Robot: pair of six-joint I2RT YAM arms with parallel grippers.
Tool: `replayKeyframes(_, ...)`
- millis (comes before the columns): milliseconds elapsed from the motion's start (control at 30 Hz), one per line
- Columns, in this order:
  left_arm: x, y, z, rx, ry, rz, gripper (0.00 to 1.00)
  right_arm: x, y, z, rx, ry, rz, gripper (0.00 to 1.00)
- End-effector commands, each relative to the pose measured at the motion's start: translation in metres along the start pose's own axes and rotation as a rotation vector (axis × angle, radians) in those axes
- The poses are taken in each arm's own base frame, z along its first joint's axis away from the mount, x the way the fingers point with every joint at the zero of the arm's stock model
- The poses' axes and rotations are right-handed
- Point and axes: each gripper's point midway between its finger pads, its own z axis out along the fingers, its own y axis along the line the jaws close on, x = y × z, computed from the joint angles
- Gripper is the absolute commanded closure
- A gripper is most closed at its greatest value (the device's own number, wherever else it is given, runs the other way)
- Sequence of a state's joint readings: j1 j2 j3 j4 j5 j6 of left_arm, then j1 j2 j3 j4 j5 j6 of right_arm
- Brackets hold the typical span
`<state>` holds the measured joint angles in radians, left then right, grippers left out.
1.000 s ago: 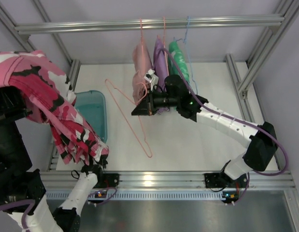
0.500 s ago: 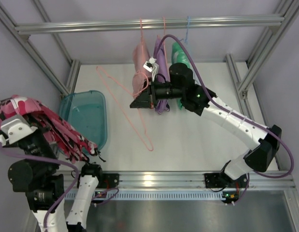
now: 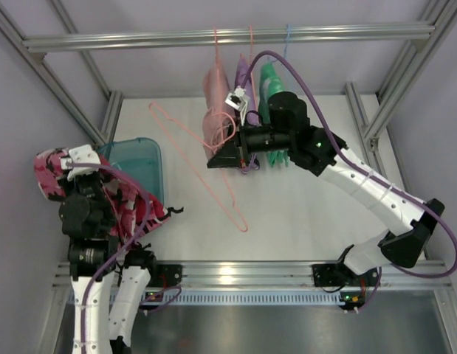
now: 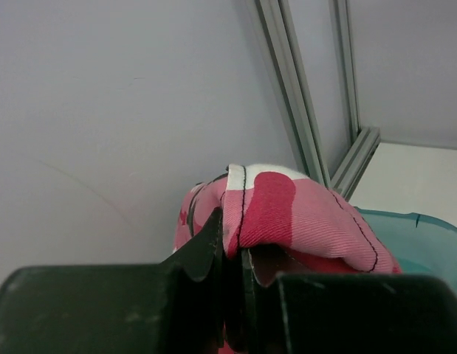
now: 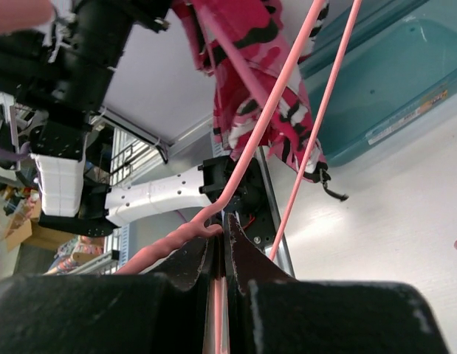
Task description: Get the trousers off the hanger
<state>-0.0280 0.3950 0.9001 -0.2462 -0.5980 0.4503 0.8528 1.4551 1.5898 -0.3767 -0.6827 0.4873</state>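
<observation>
The trousers, pink, red and white camouflage with dark strings, hang bunched from my left gripper at the table's left, beside the teal bin. In the left wrist view my left gripper is shut on a fold of the trousers. The salmon-pink wire hanger is bare and held in the air over the middle of the table. My right gripper is shut on it near its hook. In the right wrist view my right gripper pinches the hanger, with the trousers beyond it.
A teal plastic bin stands at the left of the table. A pale pink garment, a purple garment and a green garment hang on the top rail. Aluminium frame posts stand at both sides.
My left arm has swung down and inward with the trousers, which now hang bunched by the bin. My right gripper has risen with the bare hanger.
</observation>
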Motion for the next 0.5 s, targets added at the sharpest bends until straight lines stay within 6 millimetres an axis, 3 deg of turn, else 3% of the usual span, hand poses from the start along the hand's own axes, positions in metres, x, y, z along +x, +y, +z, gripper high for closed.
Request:
replayKeyframes(0,-0.044,0.011,0.019,-0.095,-0.158,-0.079,1.00,-0.029,0.034,-0.029,-0.033,-0.078,-0.128,1.00)
replayKeyframes(167,-0.027,-0.023,0.057,-0.085,-0.119,-0.016,1.00,-0.031,0.033,-0.034,-0.018,-0.078,-0.136,1.00)
replayKeyframes(233,-0.030,-0.025,0.067,-0.111,-0.137,0.007,1.00,-0.036,0.036,-0.038,-0.014,-0.091,-0.150,1.00)
replayKeyframes(467,-0.007,-0.045,0.100,-0.163,-0.056,0.103,1.00,-0.042,0.037,-0.049,0.004,-0.109,-0.168,1.00)
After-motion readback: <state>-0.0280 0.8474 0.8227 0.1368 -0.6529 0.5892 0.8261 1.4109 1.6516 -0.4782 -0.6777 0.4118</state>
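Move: My left hand has the camo trousers gripped. They are bound for the teal bin, whose middle is about 11 cm ahead of that hand, 6 cm to its right and roughly 37 cm below. From my right hand, which holds the empty hanger, the bin is around 11 cm ahead, 26 cm left and 35 cm below. The pale pink trousers still on the rail hang some 17 cm straight ahead of my right hand, about level with it. I carry the gripped camo trousers forward over the bin with my left hand, about 12 cm, sinking some 5 cm with the drop steepening as I go, and tipping the fingers down roughly 15 degrees. My right hand keeps its pinch on the empty hanger and eases a couple of centimetres up and to the right, away from the bin. ##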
